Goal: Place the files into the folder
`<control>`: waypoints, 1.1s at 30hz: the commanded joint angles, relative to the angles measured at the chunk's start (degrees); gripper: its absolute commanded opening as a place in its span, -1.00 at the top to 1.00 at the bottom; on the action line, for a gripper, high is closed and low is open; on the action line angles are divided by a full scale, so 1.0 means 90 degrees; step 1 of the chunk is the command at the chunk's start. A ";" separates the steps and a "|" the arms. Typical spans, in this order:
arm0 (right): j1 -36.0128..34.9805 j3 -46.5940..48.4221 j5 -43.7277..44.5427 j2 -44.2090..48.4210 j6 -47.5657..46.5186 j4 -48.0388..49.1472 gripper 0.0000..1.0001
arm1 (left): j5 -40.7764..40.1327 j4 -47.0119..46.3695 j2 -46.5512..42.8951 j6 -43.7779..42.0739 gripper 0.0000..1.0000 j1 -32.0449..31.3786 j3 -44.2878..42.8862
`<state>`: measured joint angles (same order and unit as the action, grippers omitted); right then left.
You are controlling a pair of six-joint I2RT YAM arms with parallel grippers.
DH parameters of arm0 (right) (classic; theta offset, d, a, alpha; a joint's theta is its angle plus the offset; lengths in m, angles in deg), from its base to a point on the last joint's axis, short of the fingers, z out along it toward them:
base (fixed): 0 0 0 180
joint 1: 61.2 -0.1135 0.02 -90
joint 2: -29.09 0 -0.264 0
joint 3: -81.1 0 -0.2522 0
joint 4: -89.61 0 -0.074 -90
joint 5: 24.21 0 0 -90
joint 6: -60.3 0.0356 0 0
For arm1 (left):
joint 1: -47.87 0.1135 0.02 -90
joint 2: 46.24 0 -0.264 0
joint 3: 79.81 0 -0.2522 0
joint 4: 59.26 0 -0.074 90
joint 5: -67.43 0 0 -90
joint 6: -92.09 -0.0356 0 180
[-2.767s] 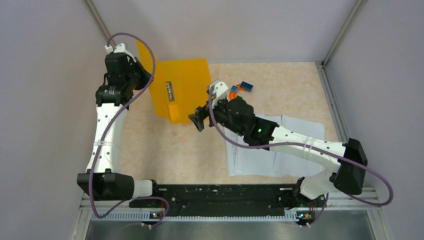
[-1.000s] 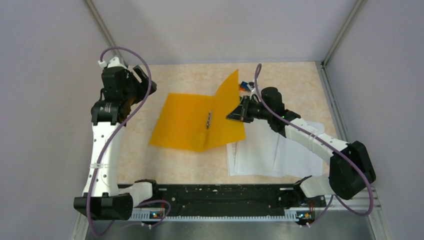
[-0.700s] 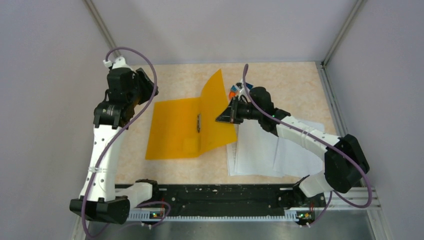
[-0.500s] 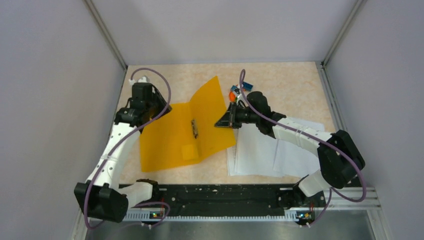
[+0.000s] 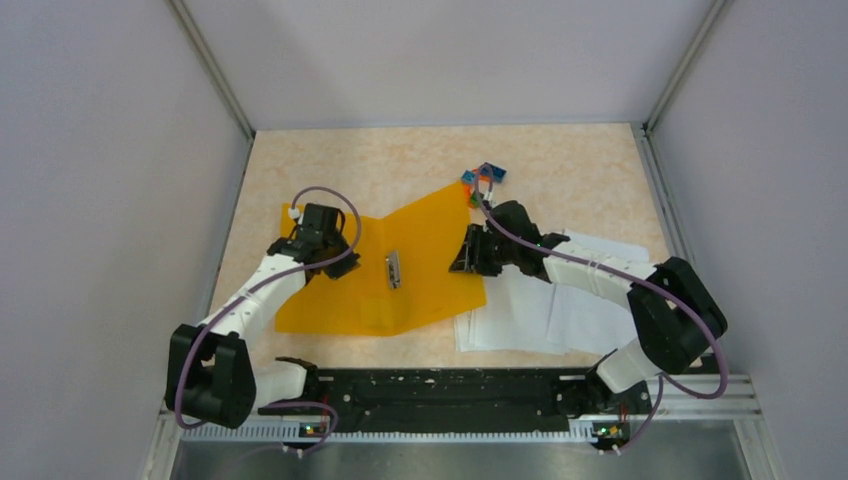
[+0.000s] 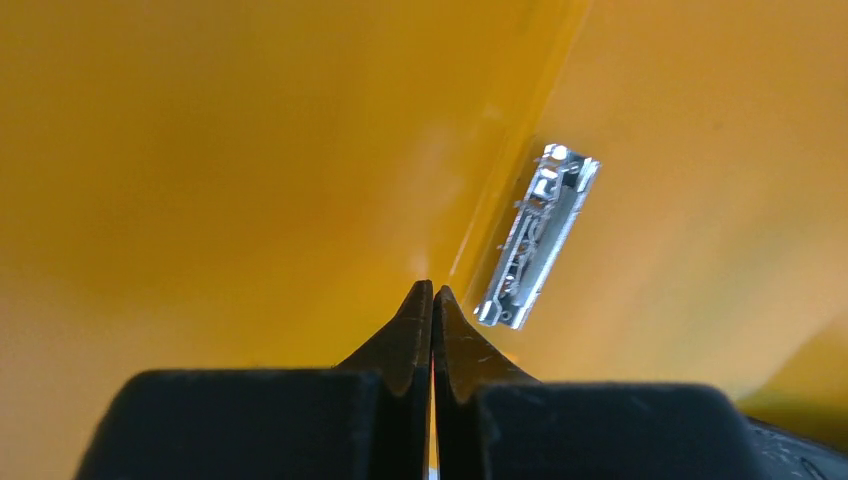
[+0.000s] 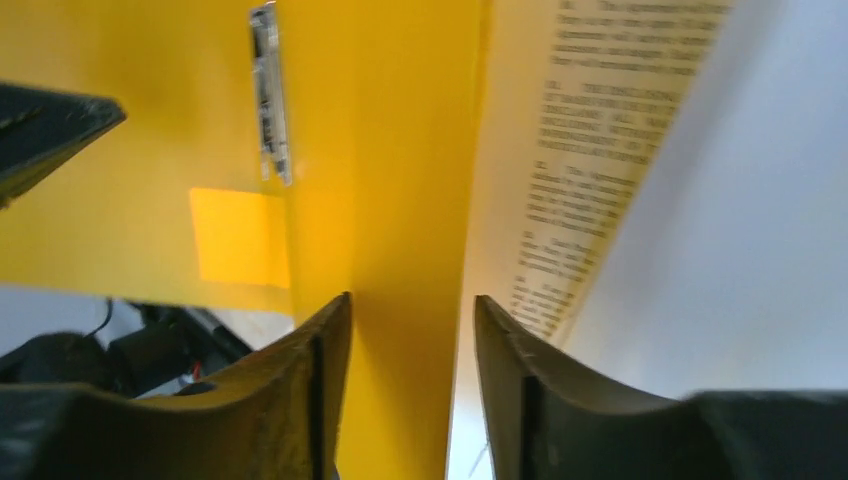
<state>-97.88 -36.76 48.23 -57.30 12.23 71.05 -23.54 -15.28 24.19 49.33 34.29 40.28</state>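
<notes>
The orange folder [image 5: 330,300] lies open on the table, its metal clip [image 5: 393,268] at the spine. My left gripper [image 5: 347,264] is shut, tips held above the folder's left half beside the clip [image 6: 535,235]; nothing shows between its fingers. My right gripper [image 5: 460,256] is open at the right flap's outer edge, and that orange edge [image 7: 420,250] runs between its fingers. The white files [image 5: 560,300] lie to the right of the folder, their left edge under the flap. Printed text shows on a sheet [image 7: 600,150] in the right wrist view.
Small colourful blocks [image 5: 483,178] sit at the back, just behind the right arm. A paler square patch [image 7: 240,235] shows on the folder near the clip. Grey walls close in the table left, right and back. The arm bases' black rail [image 5: 440,390] runs along the near edge.
The folder's raised right flap has come down almost flat, and my right gripper came down with it. My left arm has swung in and down over the folder's left half.
</notes>
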 commanded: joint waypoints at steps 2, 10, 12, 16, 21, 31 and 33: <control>0.0015 0.0199 0.1401 0.0206 -0.0586 -0.0991 -0.15 | -0.0638 -0.0381 -0.0083 0.0564 1.00 -0.0210 0.0411; -0.0096 0.1341 0.2795 0.0745 -0.0984 -0.2351 -0.44 | -0.0453 -0.0425 -0.0024 0.0607 1.00 -0.0444 0.0227; -0.0281 0.1754 0.3080 0.0814 -0.1054 -0.2628 -0.45 | -0.0423 -0.0368 -0.0059 0.0620 1.00 -0.0486 0.0106; -0.1109 0.2856 0.3862 0.0291 -0.1296 -0.3299 -0.46 | -0.0457 -0.0239 -0.0108 0.0625 1.00 -0.0519 -0.0125; -0.1737 0.3731 0.3961 -0.0823 -0.1366 -0.3548 -0.38 | -0.0436 -0.0202 -0.0088 0.0683 0.99 -0.0564 -0.0256; -0.2125 0.3633 0.3160 -0.2176 -0.1309 -0.1824 -0.45 | -0.0456 -0.0164 -0.0189 0.0738 0.94 -0.0579 -0.0263; -0.2149 0.3643 0.3198 -0.2473 -0.1279 -0.1695 -0.51 | -0.0480 -0.0129 -0.0189 0.0714 0.92 -0.0578 -0.0258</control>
<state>-115.50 -5.59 77.13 -75.94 1.07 50.03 -26.95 -16.74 24.10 55.43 29.28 39.67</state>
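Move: The right hand's half-open fingers straddle the outer edge of the folder's right leaf; its middle lies some 5 cm to their left, 3 cm farther out and about 3 cm below. The folder's clip is roughly 13 cm to the hand's left and about level with it; the white sheets' middle is 10 cm to its right and 5 cm back. From the shut left hand, the clip lies about 7 cm to the right, the right leaf's middle 18 cm right and 2 cm out, both slightly below. Down and rightward at first, some 5 cm, the right hand opens wide and comes free of the right leaf's edge; it then rises about 14 cm, swings left and sinks open over the leaf's inner face, fingers turning steeper, towards the clip. The left hand, still shut, dips 2 cm over the left leaf beside the spine, then rises and edges right. ##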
